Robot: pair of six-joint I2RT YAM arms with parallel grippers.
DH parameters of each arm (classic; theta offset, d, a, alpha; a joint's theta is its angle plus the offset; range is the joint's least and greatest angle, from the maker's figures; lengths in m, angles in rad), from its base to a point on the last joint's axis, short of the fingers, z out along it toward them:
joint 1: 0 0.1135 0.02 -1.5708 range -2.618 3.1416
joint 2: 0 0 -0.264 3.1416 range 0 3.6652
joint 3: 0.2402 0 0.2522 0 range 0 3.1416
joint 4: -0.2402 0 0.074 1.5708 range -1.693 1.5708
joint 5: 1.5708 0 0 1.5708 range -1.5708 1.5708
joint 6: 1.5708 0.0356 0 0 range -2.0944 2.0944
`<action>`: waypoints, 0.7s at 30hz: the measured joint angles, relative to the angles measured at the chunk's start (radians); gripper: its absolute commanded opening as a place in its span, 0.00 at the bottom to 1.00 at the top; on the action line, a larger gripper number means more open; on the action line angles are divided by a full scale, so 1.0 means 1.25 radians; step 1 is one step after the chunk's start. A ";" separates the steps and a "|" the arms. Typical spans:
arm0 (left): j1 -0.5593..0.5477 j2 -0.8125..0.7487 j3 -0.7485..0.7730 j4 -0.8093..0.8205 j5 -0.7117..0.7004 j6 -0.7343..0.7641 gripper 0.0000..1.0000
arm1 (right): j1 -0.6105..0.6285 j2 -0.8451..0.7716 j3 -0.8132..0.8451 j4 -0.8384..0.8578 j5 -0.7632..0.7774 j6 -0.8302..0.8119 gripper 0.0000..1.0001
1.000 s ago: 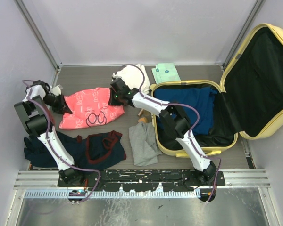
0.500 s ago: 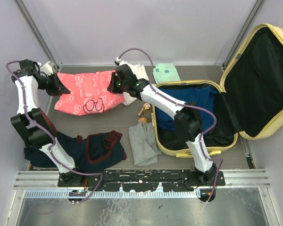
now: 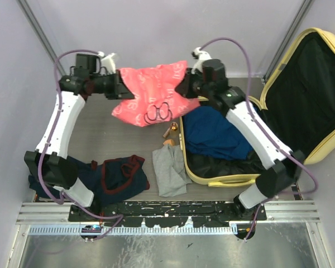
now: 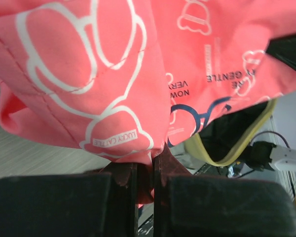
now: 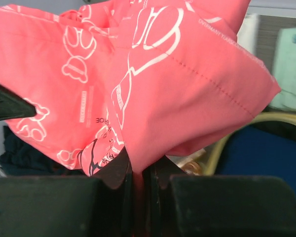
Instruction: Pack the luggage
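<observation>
The pale yellow luggage [image 3: 324, 148] lies open at the right with its black-lined lid up, and a blue garment [image 3: 215, 134] rests inside it. A pink printed garment [image 3: 151, 95] hangs in the air, stretched between both arms just left of the luggage. My left gripper [image 3: 118, 86] is shut on its left edge; up close, the pink cloth [image 4: 138, 74] is pinched between the jaws of the left gripper [image 4: 145, 165]. My right gripper [image 3: 185, 87] is shut on the other end, with the pink fabric [image 5: 153, 89] clamped where the right gripper [image 5: 137, 170] closes.
On the table lie a grey cloth [image 3: 168, 170], a navy garment with red trim [image 3: 120, 176] and a small copper-coloured object [image 3: 171, 129] by the luggage's left wall. A mint green cloth [image 5: 291, 69] lies at the back.
Both arms have lifted the pink garment off the table and carried it up and to the right, towards the luggage. The grips have held.
</observation>
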 measured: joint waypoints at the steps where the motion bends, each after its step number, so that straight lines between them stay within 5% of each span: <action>1: -0.036 -0.004 -0.002 0.018 -0.005 -0.019 0.00 | -0.026 -0.040 -0.034 -0.011 -0.009 -0.017 0.00; 12: -0.464 0.072 -0.015 0.223 -0.141 -0.172 0.00 | -0.359 -0.380 -0.267 -0.258 -0.066 -0.214 0.00; 21: -0.679 0.195 -0.044 0.326 -0.217 -0.236 0.00 | -0.540 -0.447 -0.383 -0.433 -0.068 -0.436 0.00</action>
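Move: The open suitcase is where the pink cloth stretched between both hands is bound: its middle lies some 41 cm to the left hand's right, 3 cm back and 28 cm below, and from the right hand about 24 cm right, 5 cm back and 30 cm down. From the right hand, the blue garment inside is roughly 20 cm right and 2 cm back, and the grey garment on the table some 17 cm back and 1 cm left. Carrying the pink cloth between them, both hands sweep fast to the right, about 30 cm, while drawing back some 14 cm, over the suitcase's left rim; they sink 8 to 10 cm, mostly late on. Both grippers keep their pinch on the cloth's two ends, the left turning clockwise some 25 degrees, the right rolling its left side down and tipping lower. ##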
